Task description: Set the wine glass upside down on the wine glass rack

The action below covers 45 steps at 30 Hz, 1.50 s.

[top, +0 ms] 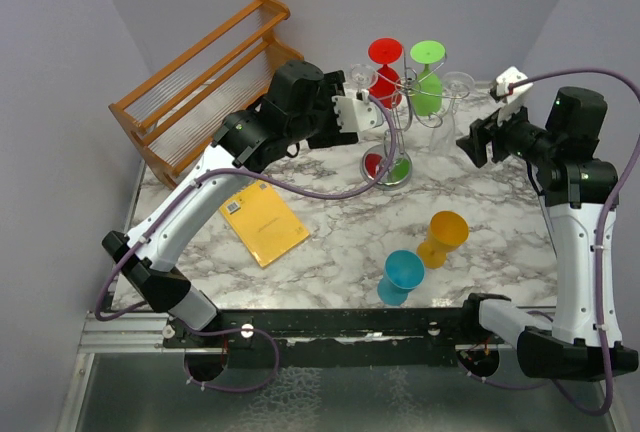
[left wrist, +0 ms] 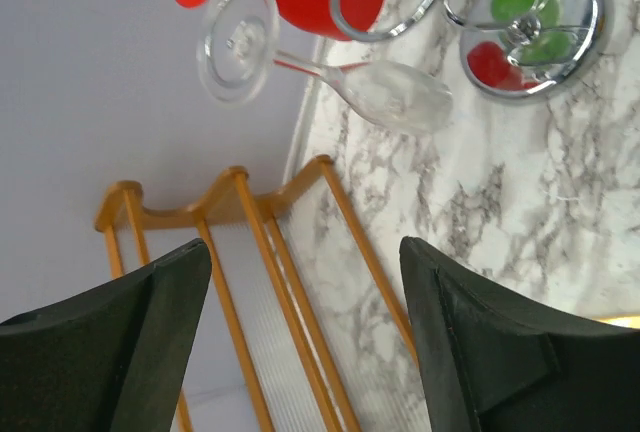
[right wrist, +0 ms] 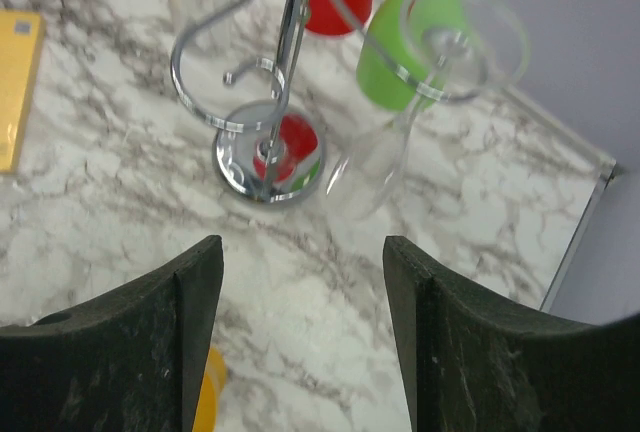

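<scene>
The silver wine glass rack (top: 396, 170) stands mid-table on its round shiny base (left wrist: 530, 32) (right wrist: 268, 158). A clear wine glass (top: 362, 80) hangs upside down from the rack's left arm, its foot (left wrist: 238, 40) up and its bowl (left wrist: 402, 98) down. My left gripper (top: 366, 112) (left wrist: 305, 262) is open just short of it, with nothing between the fingers. A second clear glass (top: 455, 87) (right wrist: 455, 42) hangs on the right arm. My right gripper (top: 473, 142) (right wrist: 303, 252) is open and empty, a little back from that glass. A red glass (top: 385, 77) and a green glass (top: 428, 77) also hang there.
A slatted wooden rack (top: 205, 77) stands at the back left, and it also shows behind my left fingers (left wrist: 150, 332). A yellow booklet (top: 265, 222) lies left of centre. An orange glass (top: 443, 237) and a blue glass (top: 400, 277) stand near the front. Walls close in the back and sides.
</scene>
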Motion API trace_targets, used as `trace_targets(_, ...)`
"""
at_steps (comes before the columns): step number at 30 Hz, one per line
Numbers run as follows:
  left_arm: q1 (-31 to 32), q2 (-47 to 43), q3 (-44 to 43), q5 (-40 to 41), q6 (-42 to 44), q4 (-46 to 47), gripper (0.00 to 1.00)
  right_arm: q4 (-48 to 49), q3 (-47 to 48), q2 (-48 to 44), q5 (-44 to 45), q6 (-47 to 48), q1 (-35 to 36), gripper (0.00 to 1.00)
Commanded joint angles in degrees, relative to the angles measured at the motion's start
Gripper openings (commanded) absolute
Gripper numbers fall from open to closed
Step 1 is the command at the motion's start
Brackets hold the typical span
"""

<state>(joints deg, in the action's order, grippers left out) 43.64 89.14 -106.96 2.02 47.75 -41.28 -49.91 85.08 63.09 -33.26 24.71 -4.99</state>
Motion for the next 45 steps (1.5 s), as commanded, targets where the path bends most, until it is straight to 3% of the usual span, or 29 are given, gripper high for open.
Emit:
trace_targets(1,0.47,-4.52,5.56,2.54,-3.83,-3.17,0.82,-6.06,-7.24,-5.74,6.73,4.91,-0.37,0.65)
trace_targets(6,0.48,-9.13,12.74,3.6,-7.11,-2.7,0.99,-12.32,-12.98,-9.33,4.85,10.45,-0.37,0.65)
trace_targets(15,0.22,-14.45,21.2,1.21,-6.68,-1.89,0.99,-17.56,-20.33,-9.31,4.6,14.67,-0.37,0.65)
trace_targets(30,-0.4,-14.16,22.72,1.27,-6.55,-0.19,0.99,-14.32,-27.95,-4.34,8.15,13.39,-0.37,0.53)
trace_targets(35,-0.4,-13.1,22.45,0.81,-5.73,-0.14,0.99,-12.69,-29.07,-2.41,7.3,12.74,-0.37,0.4)
trace_targets(38,-0.44,-12.36,21.79,0.75,-5.95,0.02,0.99,-12.05,-29.13,-1.4,8.25,12.67,-0.37,0.26)
trace_targets(42,-0.4,-11.49,20.97,-0.2,-6.8,-0.03,0.99,-11.74,-26.56,-0.32,11.99,11.76,-0.37,0.06)
trace_targets(45,-0.4,-11.07,20.73,-0.54,-7.28,0.05,0.99,-10.78,-23.22,-0.07,16.61,10.14,-0.37,0.01)
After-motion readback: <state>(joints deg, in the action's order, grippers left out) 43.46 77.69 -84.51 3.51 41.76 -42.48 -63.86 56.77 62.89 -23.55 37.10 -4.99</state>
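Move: The orange goblet that the right hand goes for stands about 10 cm back from that hand, some 1 cm left and 27 cm below. The blue goblet is roughly 9 cm farther back and 10 cm left of the orange one. From the right hand, the rack's round base lies 11 cm ahead and 12 cm left, and the nearest hanging clear glass 10 cm ahead, 4 cm left. From the left hand, the orange goblet is 15 cm back, 21 cm right, 29 cm below. Down some 20 cm and back about 9, the right hand drops away from the rack to the orange goblet, most of the backing done early, its fingers tipping steeply downward; its part-open fingers then shut, pinching the right side of the rim. The left hand backs down and left from its hung clear glass, opening fully. ##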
